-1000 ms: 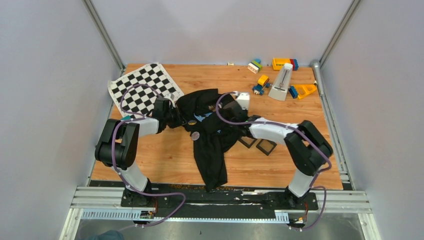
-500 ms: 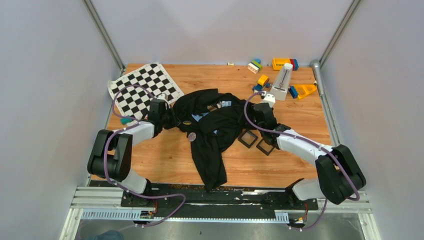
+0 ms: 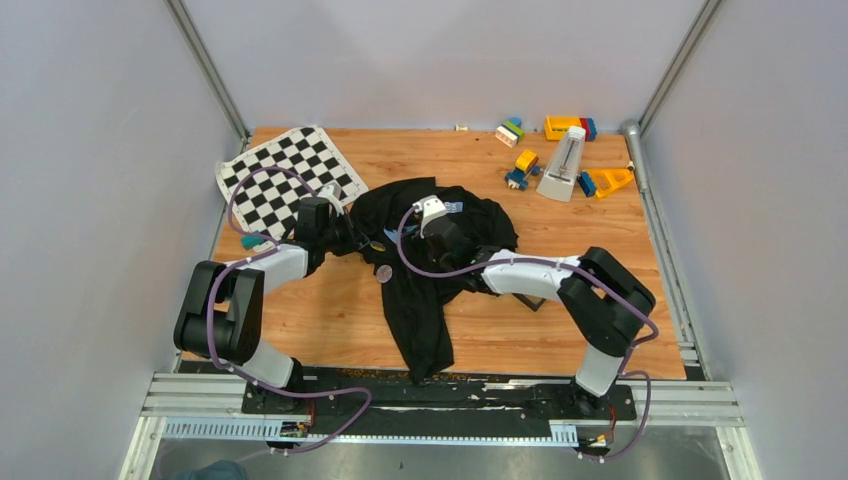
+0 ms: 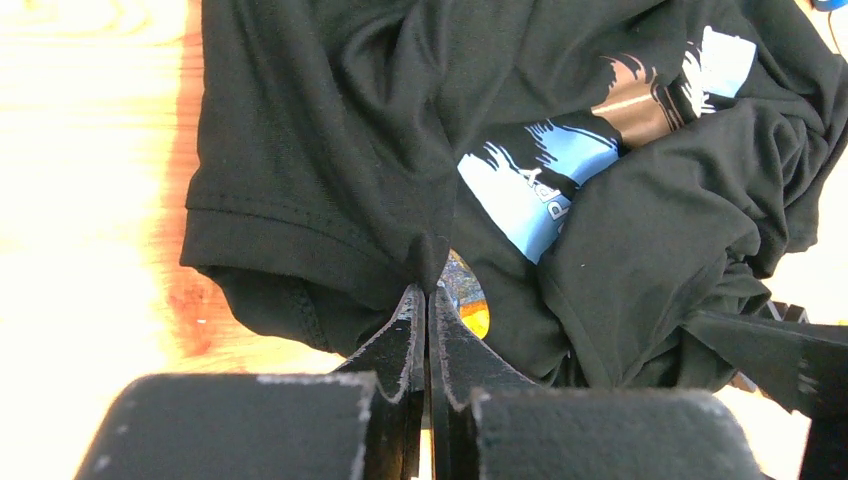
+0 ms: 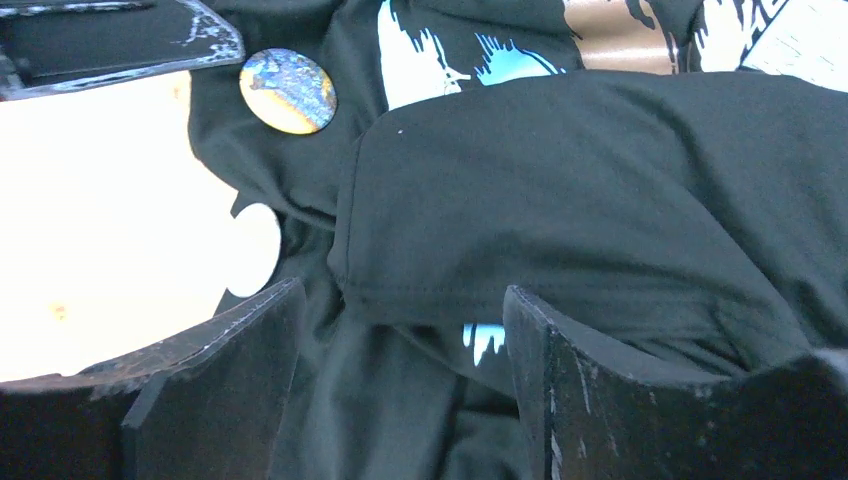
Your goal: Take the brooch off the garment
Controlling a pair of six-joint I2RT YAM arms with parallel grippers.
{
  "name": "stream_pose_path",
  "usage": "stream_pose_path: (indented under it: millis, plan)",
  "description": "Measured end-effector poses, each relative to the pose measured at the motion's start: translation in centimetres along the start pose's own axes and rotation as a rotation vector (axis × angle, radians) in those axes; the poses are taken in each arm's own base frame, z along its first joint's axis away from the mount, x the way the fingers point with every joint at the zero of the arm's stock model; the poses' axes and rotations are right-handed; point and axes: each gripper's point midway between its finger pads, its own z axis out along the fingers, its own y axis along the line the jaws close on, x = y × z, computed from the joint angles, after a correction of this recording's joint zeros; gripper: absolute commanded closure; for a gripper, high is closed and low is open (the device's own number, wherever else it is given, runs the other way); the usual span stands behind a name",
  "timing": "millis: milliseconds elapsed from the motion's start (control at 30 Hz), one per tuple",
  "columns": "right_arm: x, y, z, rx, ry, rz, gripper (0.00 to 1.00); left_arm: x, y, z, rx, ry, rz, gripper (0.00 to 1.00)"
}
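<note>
The black garment (image 3: 430, 270) lies crumpled mid-table, its blue, white and brown print (image 4: 580, 150) facing up. The brooch (image 3: 384, 272), a small pale disc, sits at the garment's left edge and shows as a white round in the right wrist view (image 5: 252, 250). A round blue and yellow badge (image 5: 288, 91) is on the cloth just above it. My left gripper (image 3: 348, 238) is shut on a fold of the garment's left hem (image 4: 428, 292). My right gripper (image 3: 435, 243) hovers open over the cloth (image 5: 400, 300), with the brooch just left of its left finger.
A black-and-white chequered mat (image 3: 290, 178) lies at the back left. Toy blocks (image 3: 565, 127), a toy car (image 3: 520, 170) and a white metronome (image 3: 565, 165) stand at the back right. A square black tray (image 3: 533, 300) peeks out under my right forearm.
My right arm swung from the trays on the right back left over the garment. The cloth's right side spread out. My left gripper kept its pinch.
</note>
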Motion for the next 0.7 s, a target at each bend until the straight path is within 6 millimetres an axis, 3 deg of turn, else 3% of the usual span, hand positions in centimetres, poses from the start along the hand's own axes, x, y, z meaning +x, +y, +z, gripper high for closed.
stream_pose_path:
  millis: [167,267,367,467,567,633,700]
  plan:
    - [1.2,0.2,2.1,0.036,0.042,-0.037,0.35,0.0,-0.2,0.0,0.009,0.001,0.003,0.98]
    - [1.7,0.2,2.9,0.064,0.062,-0.064,0.58,0.0,-0.2,0.0,0.009,0.001,0.003,1.00]
    - [1.9,0.0,3.5,0.110,0.062,-0.083,0.96,0.0,0.1,0.0,-0.004,0.001,0.000,1.00]
    - [1.6,-1.1,3.3,0.190,0.042,-0.077,1.00,0.2,0.9,0.0,-0.046,0.004,-0.007,1.00]
    - [1.2,-3.5,2.4,0.295,0.008,-0.027,1.00,0.4,2.0,-0.1,-0.103,0.004,-0.018,1.00]
    - [0.8,-6.2,0.9,0.367,-0.014,0.041,1.00,0.4,2.9,-0.3,-0.147,0.001,-0.026,1.00]
    - [0.0,-10.6,-1.5,0.462,-0.045,0.156,1.00,0.5,3.8,-0.5,-0.195,-0.004,-0.033,1.00]
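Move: The garment's folded-over flap lies almost straight under the open right hand, about 1 cm ahead, 1 cm left and 4 cm down. From that hand, the brooch is roughly 4 cm ahead and 6 cm left, the pale disc some 2 cm back and 4 cm left, and the blue print about 6 cm ahead and 1 cm left, all about 5 cm lower. The left hand already pinches the garment's edge; the brooch lies some 4 cm to its right, level with it and 4 cm below. The garment's flap is taken by the right hand, which sinks about 3 cm onto it, shuts its fingers on the cloth, then drags it some 10 cm to the right and slightly forward, rising a little and swinging clockwise. The left hand waits, then, still pinching the edge, pulls it left and down, away from the right hand. ##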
